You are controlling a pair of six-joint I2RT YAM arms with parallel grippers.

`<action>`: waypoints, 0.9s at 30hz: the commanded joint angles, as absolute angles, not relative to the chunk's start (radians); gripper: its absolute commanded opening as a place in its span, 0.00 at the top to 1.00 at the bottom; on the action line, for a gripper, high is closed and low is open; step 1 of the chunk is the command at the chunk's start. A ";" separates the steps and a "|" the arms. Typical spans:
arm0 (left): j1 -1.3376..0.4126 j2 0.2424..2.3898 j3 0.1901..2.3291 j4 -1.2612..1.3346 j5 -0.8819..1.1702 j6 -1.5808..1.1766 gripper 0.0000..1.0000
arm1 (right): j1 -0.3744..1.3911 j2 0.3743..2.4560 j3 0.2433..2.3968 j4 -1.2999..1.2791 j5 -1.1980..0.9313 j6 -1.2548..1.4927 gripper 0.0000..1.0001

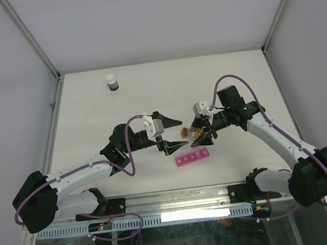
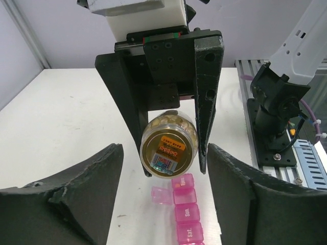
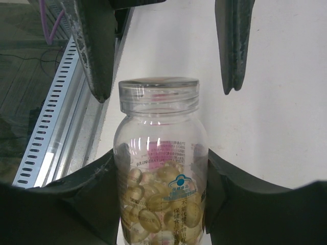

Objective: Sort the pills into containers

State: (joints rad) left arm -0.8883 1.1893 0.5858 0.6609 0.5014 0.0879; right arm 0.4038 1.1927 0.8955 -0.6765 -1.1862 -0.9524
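Note:
The pink pill box [image 1: 193,157] lies on the white table in front of both grippers. In the left wrist view the pill box [image 2: 187,213] shows one compartment with its lid [image 2: 162,195] flipped open to the left; the others are shut. My right gripper [image 1: 201,135] is shut on a clear vial of yellow softgel pills [image 1: 189,133], held tilted above the pill box's right part. The right wrist view shows the vial [image 3: 159,168] clamped between the fingers [image 3: 76,209]. Its gold end [image 2: 168,151] faces my left gripper [image 1: 174,134], which is open and empty, its fingers [image 2: 66,199] apart.
A white-capped dark bottle [image 1: 111,82] stands at the far left of the table. An aluminium rail [image 1: 178,199] runs along the near edge by the arm bases. White walls enclose the table on the left, right and far sides.

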 commanded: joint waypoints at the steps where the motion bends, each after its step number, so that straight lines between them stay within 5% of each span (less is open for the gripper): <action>1: -0.881 1.210 0.638 0.718 0.539 0.069 0.39 | 0.408 1.189 0.934 -0.670 -1.223 -0.974 1.00; 14: -0.881 1.215 0.695 0.595 0.482 -0.170 1.00 | 0.407 1.196 0.939 -0.656 -1.203 -0.951 1.00; 22: -1.036 1.166 0.736 0.362 -0.021 -0.627 1.00 | 0.407 1.213 0.943 -0.637 -1.193 -0.914 1.00; 25: -1.066 1.171 0.778 0.295 -0.074 -0.652 0.91 | 0.407 1.213 0.943 -0.635 -1.193 -0.908 1.00; 27: -1.066 1.164 0.774 0.293 -0.084 -0.637 0.70 | 0.407 1.211 0.942 -0.636 -1.194 -0.906 1.00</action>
State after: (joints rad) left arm -1.0294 1.1896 0.7116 0.3260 0.0235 -0.5140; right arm 0.3901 1.2175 0.8997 -0.6968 -1.1500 -0.9001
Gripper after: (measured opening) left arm 0.397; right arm 0.551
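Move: The cap of the pill bottle lies only about 2 cm to the right of the left hand and 1 cm lower, level with it fore and aft, between its still-open fingers. The bottle's body is some 4 cm farther right. On the table roughly 18 cm below sits the pink pill box, 3 cm back and 6 cm to the right, its open lid 4 cm farther out. From the right hand, which already grips the bottle, the cap is about 5 cm left and 2 cm lower. The left fingers close from both sides onto the cap while the hand eases slightly right and down, and once they have it pinched the wrist rolls some 40 degrees about the line of the fingers, counter-clockwise as one faces the cap, sinking to about 1.5 cm below its start. The right hand keeps its grip on the bottle against this twist and gets carried along a little, about 1 cm down with barely any turn. ##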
